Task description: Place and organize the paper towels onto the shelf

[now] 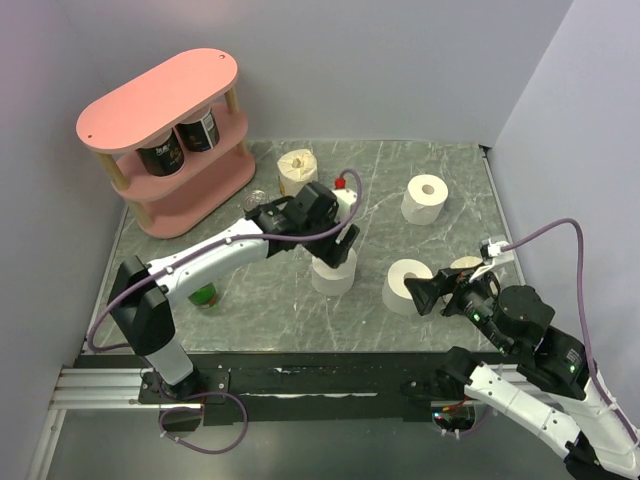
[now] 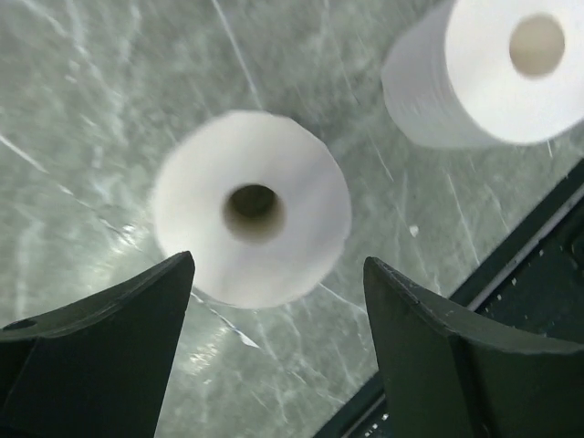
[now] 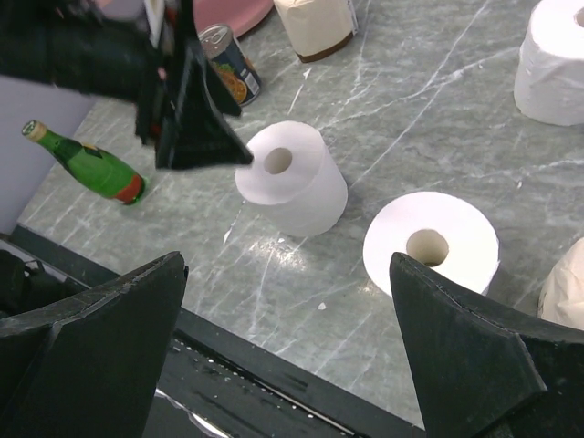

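The pink shelf (image 1: 160,100) stands at the far left of the table. Several white paper towels stand upright on the table. My left gripper (image 1: 340,245) hangs open just above one roll (image 1: 335,272); in the left wrist view that roll (image 2: 251,208) lies just beyond the spread fingertips, gripper (image 2: 278,263) empty, another roll (image 2: 493,68) at the upper right. My right gripper (image 1: 425,293) is open and empty beside a roll (image 1: 407,285); in the right wrist view the gripper (image 3: 287,265) is near that roll (image 3: 431,242), with the left arm's roll (image 3: 292,178) farther off.
Two dark cans (image 1: 180,145) sit on the shelf's middle tier. A green bottle (image 1: 205,295) stands under the left arm, and a can (image 3: 230,64) stands behind it. More rolls stand at the back (image 1: 297,170), (image 1: 427,198). The black front rail (image 3: 274,383) runs below the right gripper.
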`<move>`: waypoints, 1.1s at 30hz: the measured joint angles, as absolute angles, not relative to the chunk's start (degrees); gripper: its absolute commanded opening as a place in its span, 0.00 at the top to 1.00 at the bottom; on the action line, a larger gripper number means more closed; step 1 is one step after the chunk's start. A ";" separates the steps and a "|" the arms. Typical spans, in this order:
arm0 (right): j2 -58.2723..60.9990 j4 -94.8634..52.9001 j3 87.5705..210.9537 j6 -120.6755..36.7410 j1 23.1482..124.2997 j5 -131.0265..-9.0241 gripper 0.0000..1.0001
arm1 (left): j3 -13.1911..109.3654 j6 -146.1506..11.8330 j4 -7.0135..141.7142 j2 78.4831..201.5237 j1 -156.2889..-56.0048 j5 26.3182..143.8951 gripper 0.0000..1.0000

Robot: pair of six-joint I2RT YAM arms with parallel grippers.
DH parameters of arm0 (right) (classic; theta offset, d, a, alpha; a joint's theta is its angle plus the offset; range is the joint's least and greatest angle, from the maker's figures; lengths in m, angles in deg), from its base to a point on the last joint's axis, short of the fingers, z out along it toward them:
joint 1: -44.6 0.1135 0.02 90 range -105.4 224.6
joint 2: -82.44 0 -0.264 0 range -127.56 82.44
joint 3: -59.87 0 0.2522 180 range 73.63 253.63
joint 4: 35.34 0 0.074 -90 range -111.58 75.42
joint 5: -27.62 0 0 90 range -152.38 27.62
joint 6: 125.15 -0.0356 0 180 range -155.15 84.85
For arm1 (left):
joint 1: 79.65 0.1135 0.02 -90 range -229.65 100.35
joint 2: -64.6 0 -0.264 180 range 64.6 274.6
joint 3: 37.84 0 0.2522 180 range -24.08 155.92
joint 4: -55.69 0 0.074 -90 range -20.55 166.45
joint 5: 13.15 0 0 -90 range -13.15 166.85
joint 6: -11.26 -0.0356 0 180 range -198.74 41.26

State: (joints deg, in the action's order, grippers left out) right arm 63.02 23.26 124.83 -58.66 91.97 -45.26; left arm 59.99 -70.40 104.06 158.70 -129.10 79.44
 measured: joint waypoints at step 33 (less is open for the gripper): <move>64.47 24.92 124.96 -59.69 91.97 -45.26 0.01 | 58.44 -69.24 98.91 170.40 -136.51 72.16 0.66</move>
State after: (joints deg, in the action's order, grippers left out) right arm 64.47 24.92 124.96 -59.69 91.97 -45.26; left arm 58.44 -69.24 98.91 170.40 -136.51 72.16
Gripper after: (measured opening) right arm 0.994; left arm 0.441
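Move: The towel roll to be gripped stands almost straight under the left hand, its middle about 1 cm ahead, 1 cm to the right and some 12 cm below. At about that same height, a second roll stands 19 cm to the right of the hand and 3 cm back; the tin can is 15 cm ahead and 17 cm left, the wrapped roll 24 cm ahead and 8 cm left. From the right hand the aimed-at roll lies roughly 15 cm ahead, 19 cm left and 22 cm below. The left gripper comes to pinch one wall of the white roll from above, on its back-right side, one finger dipping into the core and the other against the outside. To get there the hand eases back and to the right, about 4 cm altogether, sinks some 9 cm onto the roll's rim with the wrist rolling slightly, then stops and closes its fingers to roughly half their gap. ##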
